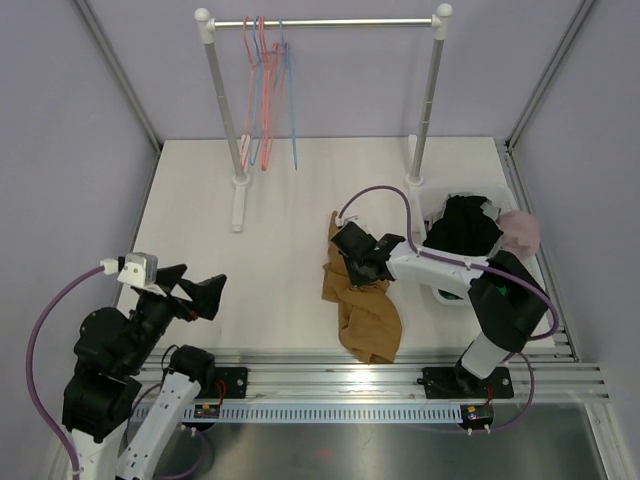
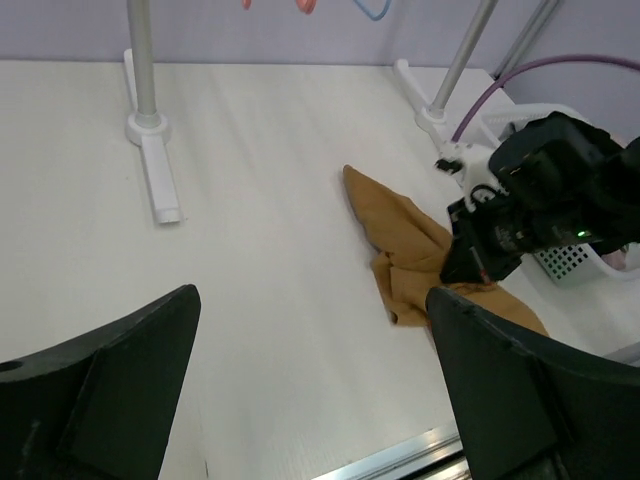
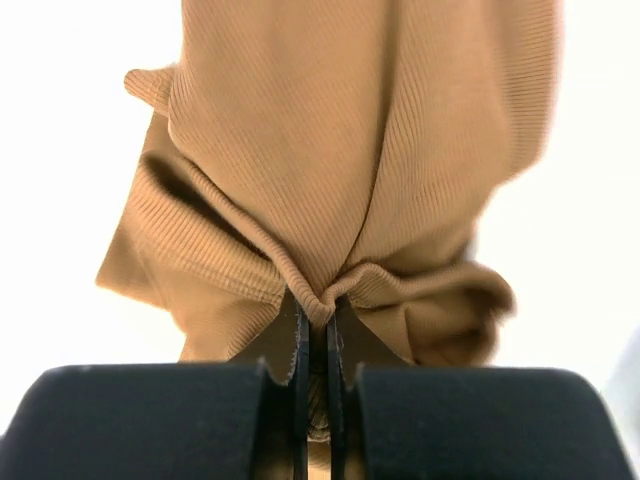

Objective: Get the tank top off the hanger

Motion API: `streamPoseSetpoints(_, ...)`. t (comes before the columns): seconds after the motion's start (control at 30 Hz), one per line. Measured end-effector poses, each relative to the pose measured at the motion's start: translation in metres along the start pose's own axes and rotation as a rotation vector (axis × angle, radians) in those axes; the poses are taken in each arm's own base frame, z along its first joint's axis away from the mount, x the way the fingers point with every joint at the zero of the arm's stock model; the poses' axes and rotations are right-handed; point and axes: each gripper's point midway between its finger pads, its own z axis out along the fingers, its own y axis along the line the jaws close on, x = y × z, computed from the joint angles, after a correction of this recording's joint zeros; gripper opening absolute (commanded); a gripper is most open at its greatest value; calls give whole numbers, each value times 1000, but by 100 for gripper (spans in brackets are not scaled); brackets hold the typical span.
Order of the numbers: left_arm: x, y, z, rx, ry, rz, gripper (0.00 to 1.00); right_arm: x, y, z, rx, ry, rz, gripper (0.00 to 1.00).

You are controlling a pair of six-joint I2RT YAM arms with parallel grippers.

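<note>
The tan ribbed tank top [image 1: 365, 312] lies crumpled on the white table, right of centre and near the front rail. My right gripper [image 1: 352, 264] is down on its upper part, shut on a pinched fold of the fabric [image 3: 320, 300]. In the right wrist view the tank top [image 3: 350, 140] fills the frame. Several thin hangers [image 1: 265, 95], pink, red and blue, hang bare on the rack's rail at the back. My left gripper [image 1: 200, 296] hovers open over the table's front left, far from the tank top [image 2: 405, 232], with nothing between its fingers.
The clothes rack [image 1: 320, 22] stands at the back on two posts with white feet. A white basket [image 1: 443, 292] holding dark clothing sits at the right, with a pink item [image 1: 520, 230] beside it. The metal rail [image 1: 380, 368] runs along the front edge.
</note>
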Motion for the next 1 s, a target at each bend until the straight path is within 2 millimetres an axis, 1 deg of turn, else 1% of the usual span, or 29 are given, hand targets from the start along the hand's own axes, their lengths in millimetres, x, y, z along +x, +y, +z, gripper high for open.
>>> streamPoseSetpoints(0.1,10,7,-2,-17,-47,-2,99,-15,-11,-31,27,-56,5,0)
streamPoseSetpoints(0.13,13,9,-1,-22,-62,-7,99,-25,-14,-46,37,-87,9,0)
streamPoseSetpoints(0.17,16,11,0,-29,-67,-14,99,-40,-19,-65,52,-136,16,0)
streamPoseSetpoints(0.27,26,19,7,-63,-56,-31,99,-75,-30,-113,82,-254,40,0)
streamPoseSetpoints(0.37,28,27,9,-107,-58,-49,99,-108,-49,-169,131,-376,76,0)
streamPoseSetpoints(0.43,25,30,9,-128,-71,-57,99,-126,-68,-205,178,-440,105,0)
streamPoseSetpoints(0.5,23,33,9,-143,-81,-66,99,-142,-89,-235,227,-500,148,0)
streamPoseSetpoints(0.6,22,36,8,-162,-96,-75,99,-156,-134,-278,324,-567,224,0)
streamPoseSetpoints(0.67,21,38,6,-171,-108,-77,99,-159,-169,-300,401,-600,279,0)
streamPoseSetpoints(0.77,19,39,2,-174,-134,-81,99,-155,-215,-323,521,-625,348,0)
streamPoseSetpoints(0.83,18,39,1,-175,-144,-83,99,-147,-239,-331,584,-619,380,0)
streamPoseSetpoints(0.87,17,39,1,-176,-147,-84,99,-144,-248,-333,605,-614,392,0)
streamPoseSetpoints(0.9,17,39,0,-176,-148,-84,99,-141,-256,-330,620,-608,403,0)
streamPoseSetpoints(0.93,17,39,0,-177,-148,-84,99,-138,-261,-324,627,-591,407,0)
streamPoseSetpoints(0.97,17,39,0,-177,-148,-84,99,-135,-264,-317,629,-575,411,0)
streamPoseSetpoints(1.0,17,39,0,-177,-148,-84,99,-131,-267,-303,621,-546,411,0)
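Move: The right hand, down near the table, already has the brown tank top pinched. The white basket lies about 26 cm to its right and 10 cm farther out, its middle a few centimetres higher; the black top heaped in it is some 23 cm right and 14 cm ahead of the hand, and the rack's right foot about 15 cm right and 27 cm ahead. From the raised left hand the basket is roughly 55 cm right, 22 cm ahead and 26 cm lower. Keeping the brown tank top pinched in its shut fingers, the right hand lifts steeply, some 35 cm, then sweeps about 26 cm right and slightly forward to above the white basket, tilting its fingers outward, turning clockwise some 40 degrees and just starting to sink. The open, empty left hand eases about 3 cm down and 3 cm left, turning slightly counter-clockwise. ##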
